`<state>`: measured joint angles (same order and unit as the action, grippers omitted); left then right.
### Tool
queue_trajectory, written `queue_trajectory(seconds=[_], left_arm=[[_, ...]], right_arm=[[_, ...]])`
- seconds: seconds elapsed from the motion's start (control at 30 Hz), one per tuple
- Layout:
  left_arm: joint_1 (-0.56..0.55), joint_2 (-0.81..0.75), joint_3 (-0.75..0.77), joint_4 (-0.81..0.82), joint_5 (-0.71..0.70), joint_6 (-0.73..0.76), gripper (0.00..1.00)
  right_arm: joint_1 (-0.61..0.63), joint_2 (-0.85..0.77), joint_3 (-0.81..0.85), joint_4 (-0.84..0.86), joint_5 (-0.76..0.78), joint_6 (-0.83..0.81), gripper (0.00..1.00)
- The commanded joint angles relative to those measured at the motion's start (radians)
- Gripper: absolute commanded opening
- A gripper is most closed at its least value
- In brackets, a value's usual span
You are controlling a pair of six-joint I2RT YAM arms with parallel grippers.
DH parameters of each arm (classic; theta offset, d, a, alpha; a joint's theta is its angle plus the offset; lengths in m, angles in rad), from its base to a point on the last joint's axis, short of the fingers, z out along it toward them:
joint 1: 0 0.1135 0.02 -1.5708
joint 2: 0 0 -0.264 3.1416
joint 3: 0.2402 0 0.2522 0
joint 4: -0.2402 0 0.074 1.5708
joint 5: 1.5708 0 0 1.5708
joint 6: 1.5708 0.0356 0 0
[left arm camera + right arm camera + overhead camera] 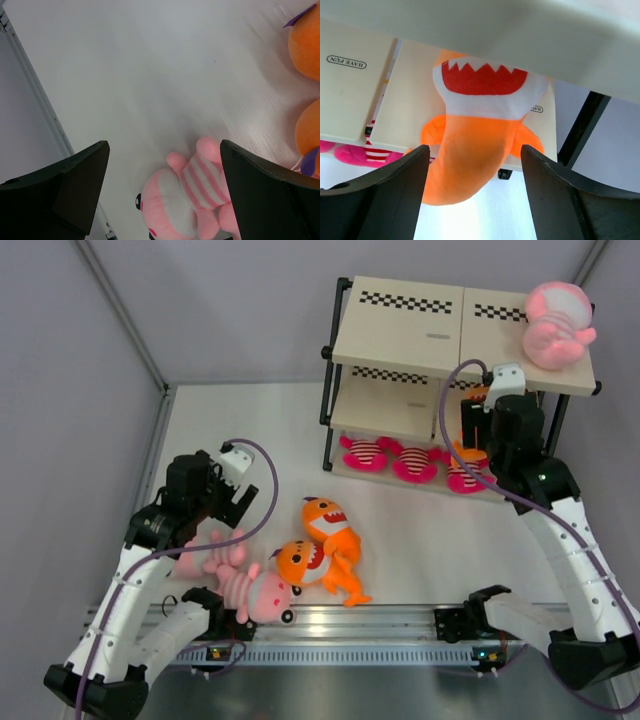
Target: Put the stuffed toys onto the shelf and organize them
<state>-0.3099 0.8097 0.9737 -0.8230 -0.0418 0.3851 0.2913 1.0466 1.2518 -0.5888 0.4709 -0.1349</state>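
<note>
The shelf (400, 325) stands at the back right. On its middle board lies an orange shark (480, 115), mouth up, tail hanging over the board's edge. My right gripper (475, 150) is open around that tail, with a gap only on the right side. From above, the right gripper (475, 430) sits at the shelf's front. A pale pink doll (558, 325) lies on the top board and three magenta creatures (365, 453) on the bottom board. My left gripper (165, 190) hangs open over a pink striped doll (185, 200) on the table. Two orange sharks (325, 518) and another pink doll (255, 592) lie nearby.
A metal rail (400, 620) runs along the near table edge between the arm bases. Grey walls enclose the table, with a frame post (120, 310) at the left. The shelf's black frame leg (580, 125) stands just right of the right gripper.
</note>
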Motion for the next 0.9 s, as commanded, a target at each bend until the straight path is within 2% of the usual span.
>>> queue_trajectory(seconds=[0.0, 0.27, 0.5, 0.77, 0.8, 0.87], left_arm=[[0.005, -0.004, 0.003, 0.025, 0.013, 0.006, 0.99], [0.006, -0.009, 0.003, 0.025, 0.014, 0.008, 0.99], [0.006, -0.024, -0.004, 0.025, 0.017, 0.008, 0.99], [0.006, -0.029, -0.007, 0.027, 0.026, 0.012, 0.99], [0.006, -0.029, -0.007, 0.025, 0.025, 0.012, 0.99], [0.006, -0.03, -0.007, 0.025, 0.019, 0.014, 0.99]], right_arm=[[-0.014, -0.071, 0.057, -0.043, -0.014, 0.081, 0.74], [-0.014, -0.235, -0.13, 0.012, -0.07, 0.349, 0.72], [-0.015, -0.26, -0.29, 0.118, -0.041, 0.547, 0.63], [-0.018, -0.234, -0.365, 0.245, 0.021, 0.581, 0.49], [-0.017, -0.227, -0.367, 0.25, 0.031, 0.583, 0.43], [-0.018, -0.226, -0.373, 0.26, 0.054, 0.586, 0.38]])
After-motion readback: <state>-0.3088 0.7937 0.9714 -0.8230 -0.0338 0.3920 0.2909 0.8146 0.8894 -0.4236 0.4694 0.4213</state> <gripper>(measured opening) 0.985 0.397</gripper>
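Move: Just ahead of the right hand, about 6 cm out and 3 cm below it, the orange shark slumps on the middle shelf, its tail over the front edge. On the lower shelf, some 20 cm below the hand and 6 cm out, one striped toy sits about 1 cm to the right, another 8 cm to the left. For the left hand, the shark is roughly 14 cm ahead, 44 cm to the right and 6 cm higher. Backing off about 5 cm from the shark it has already let go of, with a slight rise, the right hand then drops some 9 cm in front of the shelf edge and eases 2 cm forward again, low towards the shark's tail end. Meanwhile it rolls some 30 degrees, left side up, and the fingers close from wide to less than half open, their tips coming up close to the tail end. ##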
